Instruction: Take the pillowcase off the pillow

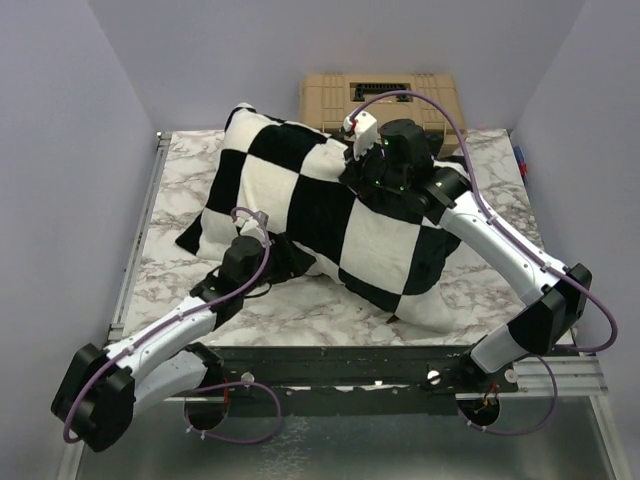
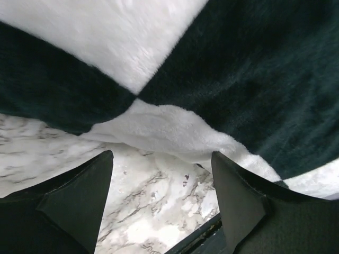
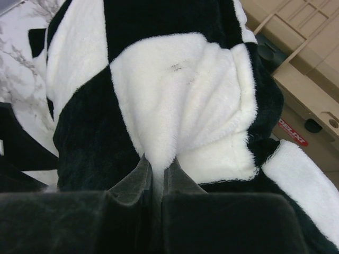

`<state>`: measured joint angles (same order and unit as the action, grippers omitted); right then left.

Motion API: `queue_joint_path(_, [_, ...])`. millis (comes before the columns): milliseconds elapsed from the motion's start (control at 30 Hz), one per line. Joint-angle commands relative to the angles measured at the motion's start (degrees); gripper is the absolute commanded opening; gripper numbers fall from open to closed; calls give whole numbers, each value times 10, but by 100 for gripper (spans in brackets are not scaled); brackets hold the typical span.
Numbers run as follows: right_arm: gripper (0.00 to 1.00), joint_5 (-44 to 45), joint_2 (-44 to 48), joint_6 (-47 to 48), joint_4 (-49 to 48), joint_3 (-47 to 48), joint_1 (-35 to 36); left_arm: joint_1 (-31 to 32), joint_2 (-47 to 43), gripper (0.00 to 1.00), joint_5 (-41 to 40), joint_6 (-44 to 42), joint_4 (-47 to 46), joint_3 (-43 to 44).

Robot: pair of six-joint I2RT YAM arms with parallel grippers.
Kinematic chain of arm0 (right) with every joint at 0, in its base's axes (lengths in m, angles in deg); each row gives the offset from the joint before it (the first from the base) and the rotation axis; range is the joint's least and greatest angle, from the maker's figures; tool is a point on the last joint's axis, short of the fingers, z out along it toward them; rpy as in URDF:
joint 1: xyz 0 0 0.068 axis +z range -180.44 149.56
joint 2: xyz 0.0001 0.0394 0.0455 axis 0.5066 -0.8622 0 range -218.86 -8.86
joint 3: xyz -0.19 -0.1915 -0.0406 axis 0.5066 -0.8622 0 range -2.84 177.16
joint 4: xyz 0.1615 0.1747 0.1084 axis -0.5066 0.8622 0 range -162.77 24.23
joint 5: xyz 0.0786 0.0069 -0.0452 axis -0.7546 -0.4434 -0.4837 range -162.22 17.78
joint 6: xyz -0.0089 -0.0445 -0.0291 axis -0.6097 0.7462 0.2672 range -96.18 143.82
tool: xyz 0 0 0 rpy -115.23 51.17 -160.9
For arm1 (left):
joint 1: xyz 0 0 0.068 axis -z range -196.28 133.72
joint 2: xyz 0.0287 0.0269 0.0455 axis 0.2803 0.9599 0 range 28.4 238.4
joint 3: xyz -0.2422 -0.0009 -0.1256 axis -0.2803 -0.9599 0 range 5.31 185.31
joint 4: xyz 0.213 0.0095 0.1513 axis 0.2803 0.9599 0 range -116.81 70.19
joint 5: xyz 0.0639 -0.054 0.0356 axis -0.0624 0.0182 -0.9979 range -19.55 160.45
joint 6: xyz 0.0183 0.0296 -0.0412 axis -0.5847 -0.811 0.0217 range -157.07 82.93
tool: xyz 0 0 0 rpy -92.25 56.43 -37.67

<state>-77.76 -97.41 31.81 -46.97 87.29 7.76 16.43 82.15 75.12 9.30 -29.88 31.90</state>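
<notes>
The pillowcase (image 1: 320,200), in big black and white squares, lies plump and slanted across the marble table (image 1: 180,170). The pillow is hidden inside it. My right gripper (image 1: 357,168) sits at the cover's far end, shut on a pinched fold of a white square (image 3: 180,84); in the right wrist view the gripper (image 3: 157,161) has fabric squeezed between its fingers. My left gripper (image 1: 283,250) is at the near left edge of the cover. In the left wrist view the gripper (image 2: 161,154) is open, only table between its fingers, with the pillowcase's hem (image 2: 169,129) just ahead.
A tan toolbox (image 1: 330,95) stands behind the pillowcase at the table's far edge, and also shows as the toolbox (image 3: 307,69) in the right wrist view. Grey walls close in both sides. Bare marble (image 2: 153,206) lies under the left gripper, near the table's dark front rail.
</notes>
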Motion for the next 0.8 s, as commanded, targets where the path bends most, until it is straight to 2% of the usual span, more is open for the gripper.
queue_joint_path(0, [1,-86,48,-21,-63,53,3,51,58,75,-39,48,-159,-20])
queue_joint_path(100, [1,-131,57,-28,-49,65,7,84,99,75,-124,58,-218,-21])
queue_joint_path(233, [2,-202,82,-38,-50,56,16,114,164,76,-199,62,-291,-1])
queue_joint_path(400, [4,-277,112,-51,-60,30,22,137,261,75,-264,82,-356,54])
queue_joint_path(500, [4,-304,125,-61,-55,8,26,138,309,76,-289,64,-392,89])
queue_joint_path(633, [4,-297,161,-78,-81,-82,26,138,350,77,-313,6,-393,137])
queue_joint_path(767, [4,-294,180,-120,-103,-195,26,137,389,78,-315,5,-393,125])
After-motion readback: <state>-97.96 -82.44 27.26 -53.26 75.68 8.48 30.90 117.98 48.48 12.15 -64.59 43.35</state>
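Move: My open left hand has the checkered pillow's near edge roughly 3 cm ahead, 7 cm to its right and 4 cm lower. The pliers, mostly hidden under the pillow's near right corner, lie about 28 cm right of that hand, 7 cm back and 8 cm below. My right hand still pinches a fold of the pillowcase; that same edge is some 10 cm back, 5 cm left and 20 cm below it, the toolbox about 22 cm ahead, 9 cm right and 12 cm lower. I haul the pinched pillowcase back towards myself about 10 cm with my right hand, raising it as I go and easing down a little at the end, while it turns some 20 degrees counter-clockwise. My left hand, fingers staying open, goes right about 10 cm, dipping slightly, and from early on forward as well, about 9 cm, in under the pillow's near edge. ##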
